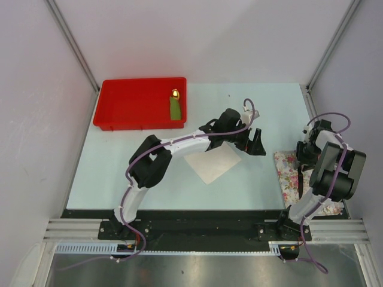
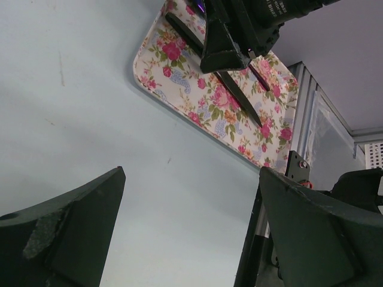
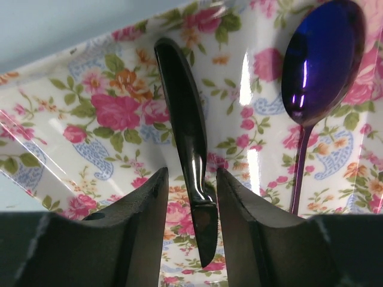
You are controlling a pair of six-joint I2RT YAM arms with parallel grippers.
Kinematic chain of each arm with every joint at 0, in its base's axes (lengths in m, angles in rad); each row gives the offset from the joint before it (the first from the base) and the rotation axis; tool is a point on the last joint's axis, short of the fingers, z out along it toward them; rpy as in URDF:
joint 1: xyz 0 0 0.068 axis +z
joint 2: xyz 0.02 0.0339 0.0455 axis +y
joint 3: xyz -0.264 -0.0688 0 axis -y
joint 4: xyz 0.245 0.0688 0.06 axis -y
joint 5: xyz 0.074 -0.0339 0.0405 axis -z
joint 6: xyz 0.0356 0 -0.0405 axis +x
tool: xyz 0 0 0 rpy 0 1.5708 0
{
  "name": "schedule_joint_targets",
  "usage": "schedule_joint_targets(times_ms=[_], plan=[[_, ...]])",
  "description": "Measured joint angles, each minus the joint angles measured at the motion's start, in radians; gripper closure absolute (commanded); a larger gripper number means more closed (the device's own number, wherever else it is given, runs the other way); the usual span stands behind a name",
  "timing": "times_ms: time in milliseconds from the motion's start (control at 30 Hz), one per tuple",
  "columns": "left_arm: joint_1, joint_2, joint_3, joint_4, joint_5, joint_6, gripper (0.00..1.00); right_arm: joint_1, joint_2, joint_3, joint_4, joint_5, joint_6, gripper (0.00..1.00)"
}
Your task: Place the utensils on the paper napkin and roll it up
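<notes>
The white paper napkin [image 1: 212,164] lies flat at the table's middle, partly under my left arm. My left gripper [image 1: 256,143] [image 2: 191,173] hovers just past its right corner, open and holding nothing. The black knife [image 3: 185,131] [image 2: 239,98] and the purple-bowled spoon [image 3: 323,60] lie side by side on the flower-printed tray [image 3: 108,107] [image 1: 287,170] at the right. My right gripper [image 3: 191,176] [image 1: 303,156] is down over the tray, open. Its fingers straddle the knife where handle meets blade, with a small gap on each side. The spoon is outside the right finger.
A red bin [image 1: 131,107] stands at the back left with a green piece with a gold tip [image 1: 175,107] in its right end. The floral tray sits close to the table's right edge, beside my right arm's base.
</notes>
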Motion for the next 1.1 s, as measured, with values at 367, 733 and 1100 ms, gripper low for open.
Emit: schedule_joint_targets(times_ms=[367, 733, 1100], plan=[[0.0, 0.014, 0.001, 0.026, 0.003, -0.03, 0.0, 0.0, 0.051, 0.05, 0.022, -0.002, 0.0, 0.62], [0.0, 0.015, -0.057, 0.077, 0.003, -0.071, 0.0, 0.007, 0.066, 0.072, 0.051, -0.004, -0.003, 1.0], [-0.01, 0.091, -0.019, 0.129, 0.004, -0.135, 0.0, 0.007, 0.006, 0.023, 0.077, -0.019, 0.008, 1.0]])
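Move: The knife lies on the floral tray, running mostly fore and aft between the right hand's half-open fingers; its middle is about 1 cm back from that hand, level sideways and 1 cm below. The spoon lies about 2 cm ahead and 6 cm to the right, and the tray's middle some 4 cm back and 4 cm right. From the left hand the knife is about 18 cm to the right, 7 cm back and 12 cm below. Forward along the knife, low over the tray and drifting slightly right, the right hand goes about 3 cm with its fingers straddling it, then stops and closes them, pinching the knife ahead of its middle; it ends easing up and back a little, grip kept. The left hand, empty and wide open, later sinks some 3.5 cm. ##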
